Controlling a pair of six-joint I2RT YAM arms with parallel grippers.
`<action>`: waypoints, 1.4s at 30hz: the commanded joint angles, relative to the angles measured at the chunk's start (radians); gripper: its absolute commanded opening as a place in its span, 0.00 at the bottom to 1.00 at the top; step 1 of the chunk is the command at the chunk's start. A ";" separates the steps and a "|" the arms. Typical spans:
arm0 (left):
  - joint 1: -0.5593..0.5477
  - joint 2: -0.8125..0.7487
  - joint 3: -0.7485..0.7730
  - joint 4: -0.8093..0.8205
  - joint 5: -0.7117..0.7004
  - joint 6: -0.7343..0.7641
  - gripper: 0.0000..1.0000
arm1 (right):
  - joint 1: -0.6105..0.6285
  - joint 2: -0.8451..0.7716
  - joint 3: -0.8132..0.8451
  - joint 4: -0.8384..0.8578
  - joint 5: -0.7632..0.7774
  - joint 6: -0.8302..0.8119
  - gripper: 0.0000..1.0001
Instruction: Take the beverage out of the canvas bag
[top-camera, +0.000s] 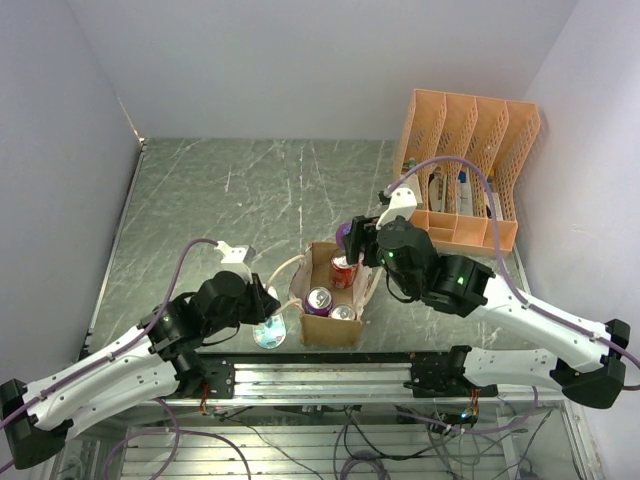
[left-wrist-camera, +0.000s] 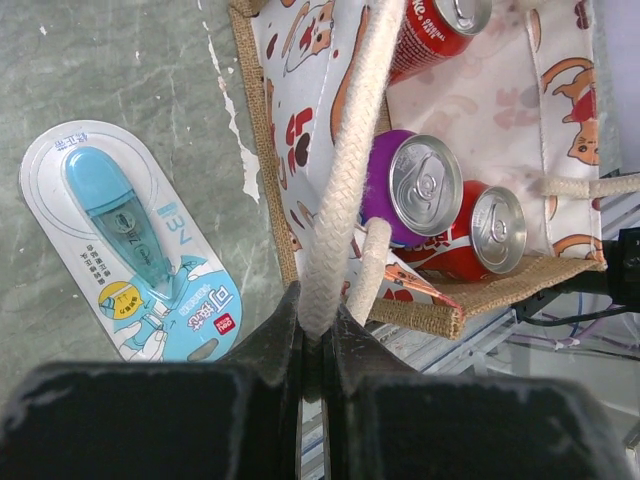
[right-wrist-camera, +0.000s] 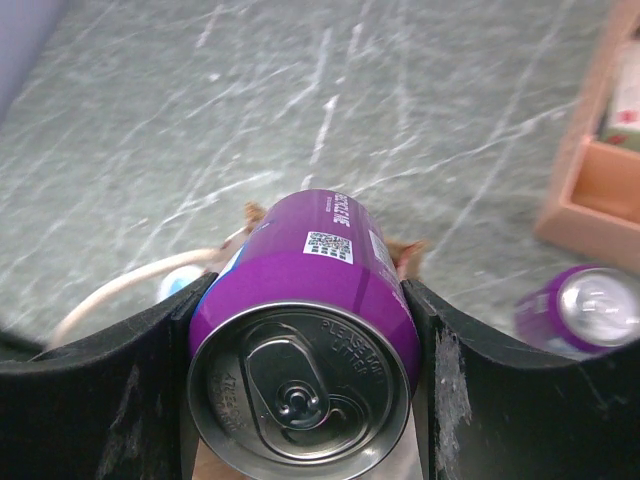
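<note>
The tan canvas bag stands near the table's front edge, between the arms. Its printed lining shows in the left wrist view. Inside stand a purple can and two red cans. My left gripper is shut on a cream rope handle at the bag's left side. My right gripper is shut on a second purple beverage can, which hangs above the bag's far edge. Most of the bag is hidden under that can in the right wrist view.
A blue correction-tape package lies flat left of the bag. An orange perforated organizer stands at the back right. A third purple can stands on the table near the organizer's tray. The metal rail runs along the near edge.
</note>
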 joint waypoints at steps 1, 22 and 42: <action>0.003 -0.004 -0.003 -0.005 -0.006 -0.008 0.07 | 0.001 -0.012 0.076 0.017 0.290 -0.118 0.00; 0.003 -0.034 0.002 -0.020 -0.003 -0.011 0.07 | -0.355 -0.098 -0.103 -0.340 0.714 0.387 0.00; 0.003 -0.057 0.022 -0.038 0.007 0.006 0.07 | -0.725 -0.104 -0.337 -0.165 0.269 0.441 0.00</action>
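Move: Beyond the standing purple can lies the bare table to which the right hand's held can is being taken: about 27 cm to this hand's right, 3 cm ahead, 27 cm below. The standing can is some 13 cm right and 1 cm ahead; the canvas bag is 5 cm back and 2 cm left; the organizer is about 16 cm ahead and 25 cm right, all roughly 20 cm lower. From the left hand that spot is some 11 cm ahead, 39 cm right, 13 cm down. Carrying the purple can it already grips, the right hand swings about 27 cm to the right, away from the bag and past above the standing can, turning clockwise some 60 degrees. It rises slightly at first, then sinks well below its starting height towards the open table; the fingers keep their hold. The left hand keeps pinching the bag's handle almost in place. ##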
